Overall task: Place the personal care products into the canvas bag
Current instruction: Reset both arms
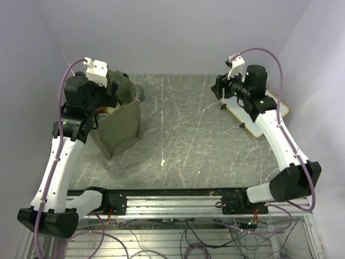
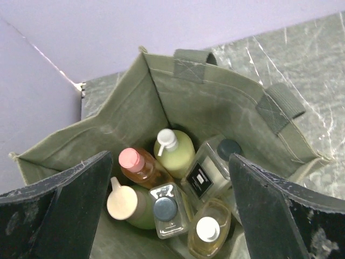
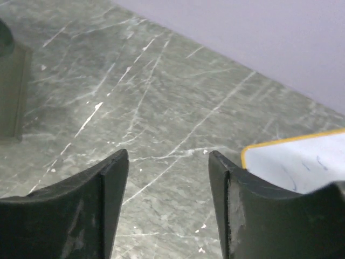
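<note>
The olive-green canvas bag (image 1: 121,127) stands upright at the table's left, and my left gripper (image 1: 112,86) hangs over its mouth. In the left wrist view the left gripper (image 2: 170,156) is open and holds nothing, its dark fingers (image 2: 64,210) on either side of the bag's inside (image 2: 129,118). Several personal care products stand packed on the bottom. Among them are an orange bottle (image 2: 141,167), a yellow-green pump bottle (image 2: 178,154) and a clear square bottle with a black label (image 2: 210,172). My right gripper (image 3: 168,156) is open and empty above bare table.
A yellow-edged whiteboard (image 1: 269,108) lies at the right rear of the table under the right arm, its corner (image 3: 302,162) beside the right finger. Purple walls close the back and both sides. The bag's handle (image 2: 280,105) hangs over its far rim.
</note>
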Controlling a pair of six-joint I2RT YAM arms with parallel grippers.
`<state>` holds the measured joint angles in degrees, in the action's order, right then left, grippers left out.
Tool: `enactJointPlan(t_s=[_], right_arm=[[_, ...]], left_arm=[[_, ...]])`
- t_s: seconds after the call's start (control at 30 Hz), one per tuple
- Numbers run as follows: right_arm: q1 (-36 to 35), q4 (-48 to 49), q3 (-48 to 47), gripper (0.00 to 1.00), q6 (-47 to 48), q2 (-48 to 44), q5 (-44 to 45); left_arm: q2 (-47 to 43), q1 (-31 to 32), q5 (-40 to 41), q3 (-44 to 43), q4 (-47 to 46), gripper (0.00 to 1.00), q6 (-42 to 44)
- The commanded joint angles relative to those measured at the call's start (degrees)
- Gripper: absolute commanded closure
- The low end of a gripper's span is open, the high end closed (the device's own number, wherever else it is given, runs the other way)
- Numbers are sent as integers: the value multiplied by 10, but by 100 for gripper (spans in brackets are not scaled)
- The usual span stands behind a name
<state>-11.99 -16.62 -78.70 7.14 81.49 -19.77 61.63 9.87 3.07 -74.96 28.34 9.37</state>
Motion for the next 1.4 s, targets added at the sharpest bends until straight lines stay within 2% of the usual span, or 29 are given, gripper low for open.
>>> enactJointPlan(t_s=[0.0, 0.03, 0.07, 0.1, 0.33, 0.6, 0.83, 1.37], right_arm=[[11, 29, 14, 31, -6, -53, 90], [15, 31, 18, 22, -5, -59, 98], [19, 30, 19, 4, -5, -64, 105], [23, 29, 19, 1, -5, -68, 109], [38, 17, 5, 0, -4, -84, 124], [38, 16, 18, 0, -23, -123, 187], [41, 9, 32, 0, 12, -161, 199], [50, -15, 79, 0, 42, -230, 241]], left_arm=[[-28, -1, 59, 18, -84, 1, -28], [-32, -1, 65, 22, -90, 1, -28], [-37, -1, 71, 26, -94, 1, -27], [-42, -1, 75, 32, -102, 1, -26], [-62, -1, 72, 54, -119, 1, -25], [-80, -1, 52, 70, -121, 1, -32], [-100, -8, 29, 80, -113, 1, -36], [-135, -28, 55, 86, -109, 1, -75]])
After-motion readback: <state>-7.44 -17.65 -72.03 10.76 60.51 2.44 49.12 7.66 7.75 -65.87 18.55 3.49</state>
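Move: The canvas bag's middle lies about 5 cm ahead of the empty left gripper, 3 cm to its right and some 23 cm below, with the packed bottles standing inside, roughly 4 cm ahead, 2 cm right and 25 cm down. From the empty right gripper, the bag is about 37 cm left, 4 cm back and 18 cm below; the whiteboard lies some 20 cm to its right, about 1 cm ahead and 29 cm down. Swing the right gripper clear to its right by about 11 cm, lifting it and drawing it back as it goes, opening its half-open fingers wide early on while the hand turns some 25 degrees clockwise and tips up; let it sink slightly at the end. Raise the left gripper, still wide open, away from the bag, easing left then back a few centimetres and tipping its fingers up; touch nothing. ##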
